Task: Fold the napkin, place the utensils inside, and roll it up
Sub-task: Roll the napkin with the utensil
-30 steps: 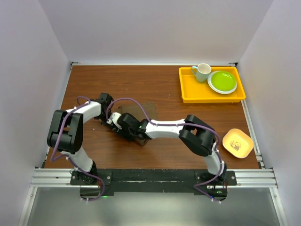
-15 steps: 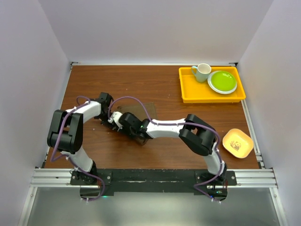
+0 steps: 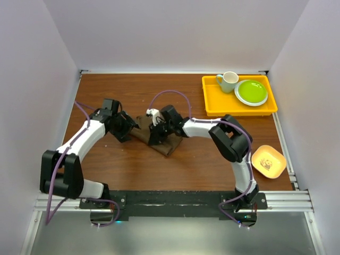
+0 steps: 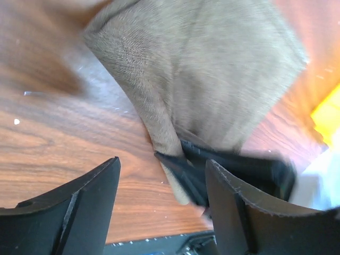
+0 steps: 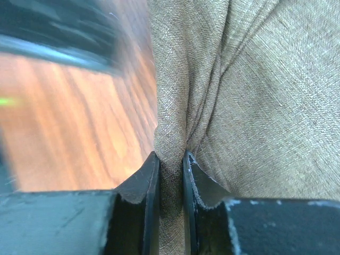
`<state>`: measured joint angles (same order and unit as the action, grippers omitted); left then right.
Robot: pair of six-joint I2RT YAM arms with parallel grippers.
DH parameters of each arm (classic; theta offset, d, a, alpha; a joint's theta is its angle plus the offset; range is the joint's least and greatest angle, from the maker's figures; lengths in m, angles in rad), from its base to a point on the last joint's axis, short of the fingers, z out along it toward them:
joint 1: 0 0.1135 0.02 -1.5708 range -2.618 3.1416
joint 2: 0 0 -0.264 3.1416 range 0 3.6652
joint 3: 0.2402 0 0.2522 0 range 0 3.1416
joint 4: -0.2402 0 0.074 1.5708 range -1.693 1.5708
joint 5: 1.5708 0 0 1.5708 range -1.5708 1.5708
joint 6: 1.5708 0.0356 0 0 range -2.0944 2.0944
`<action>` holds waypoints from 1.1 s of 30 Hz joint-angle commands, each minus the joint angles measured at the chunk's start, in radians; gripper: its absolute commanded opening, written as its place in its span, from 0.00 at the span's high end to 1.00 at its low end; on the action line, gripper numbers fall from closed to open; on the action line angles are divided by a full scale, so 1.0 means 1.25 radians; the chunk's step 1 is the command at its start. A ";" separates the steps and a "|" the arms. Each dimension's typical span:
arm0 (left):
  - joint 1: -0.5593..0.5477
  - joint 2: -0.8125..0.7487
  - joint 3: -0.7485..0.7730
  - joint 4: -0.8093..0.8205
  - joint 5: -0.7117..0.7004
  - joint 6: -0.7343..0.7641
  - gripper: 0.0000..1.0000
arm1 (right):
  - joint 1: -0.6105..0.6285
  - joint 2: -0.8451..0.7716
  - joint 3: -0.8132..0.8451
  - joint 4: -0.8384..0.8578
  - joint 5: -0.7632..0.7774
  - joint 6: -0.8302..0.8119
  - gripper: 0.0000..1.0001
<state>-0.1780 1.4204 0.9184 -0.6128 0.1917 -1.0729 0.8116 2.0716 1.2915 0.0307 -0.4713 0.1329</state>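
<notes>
The napkin [image 3: 166,144] lies as a folded dark brown bundle in the middle of the table. My right gripper [image 3: 155,132] is shut on a pinched fold at its left edge. In the right wrist view that fold [image 5: 171,138] stands upright between the closed fingers [image 5: 146,183], with the rest of the napkin [image 5: 260,95] spreading to the right. My left gripper [image 3: 129,129] hangs open just left of the napkin, holding nothing. Its wrist view shows the napkin [image 4: 212,69] ahead and the right gripper's black fingers [image 4: 223,167] on the cloth's edge. The utensils are hidden.
A yellow tray [image 3: 212,109] at the back right holds a pale mug [image 3: 228,81] and a green plate [image 3: 251,92]. A small yellow bowl [image 3: 268,161] sits near the right edge. White walls close in the table on three sides.
My left gripper has opened, let go and lifted. My right gripper closed on the napkin and holds its fold near the middle of the table.
</notes>
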 commanded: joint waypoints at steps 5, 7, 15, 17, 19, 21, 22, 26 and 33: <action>0.000 -0.099 -0.111 0.209 0.091 0.062 0.40 | -0.120 0.162 -0.056 0.161 -0.450 0.329 1.00; -0.001 -0.101 -0.158 0.285 0.130 0.045 0.47 | -0.142 0.185 -0.064 0.178 -0.470 0.395 1.00; -0.002 -0.034 -0.242 0.565 0.216 0.012 0.79 | -0.189 0.246 -0.039 0.060 -0.454 0.339 1.00; -0.002 -0.003 -0.254 0.669 0.236 -0.003 0.90 | -0.192 0.255 -0.024 0.020 -0.446 0.326 1.00; -0.004 0.032 -0.270 0.773 0.261 -0.013 0.96 | -0.196 0.260 -0.021 0.010 -0.437 0.321 1.00; -0.007 0.056 -0.292 0.840 0.264 -0.029 1.00 | -0.201 0.260 -0.018 -0.007 -0.429 0.313 1.00; -0.007 0.065 -0.305 0.914 0.264 -0.035 1.00 | -0.201 0.260 -0.016 -0.011 -0.426 0.312 1.00; -0.010 0.126 -0.395 1.183 0.276 -0.107 1.00 | -0.209 0.261 -0.006 -0.050 -0.422 0.301 1.00; -0.048 0.291 -0.488 1.461 0.228 -0.137 1.00 | -0.212 0.251 0.015 -0.082 -0.408 0.288 1.00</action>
<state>-0.2108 1.6970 0.3367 0.8974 0.5079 -1.2129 0.5632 2.3054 1.3354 0.0898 -1.1454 0.5465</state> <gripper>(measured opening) 0.012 0.183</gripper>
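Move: The right gripper already pinches the napkin's rolled near-left edge; from it the napkin's flat middle lies roughly 5 cm right and 3 cm ahead, the near corner about 8 cm right and 6 cm back. From the open left gripper, that pinched stretch of rolled edge lies some 7 cm right, 1 cm back and 6 cm below. The roll's left end is about 4 cm ahead of the left gripper, 1 cm to its left and 6 cm down. Keep the right pinch on the rolled edge, roll that wrist about 45 degrees so its top turns forward, and drag the napkin some 4 cm right. Lift the left gripper briefly, then shut its fingers while carrying it rightward and down about 6 cm towards the edge beside the right fingers, tilting its fingertips up to point forward-right. ##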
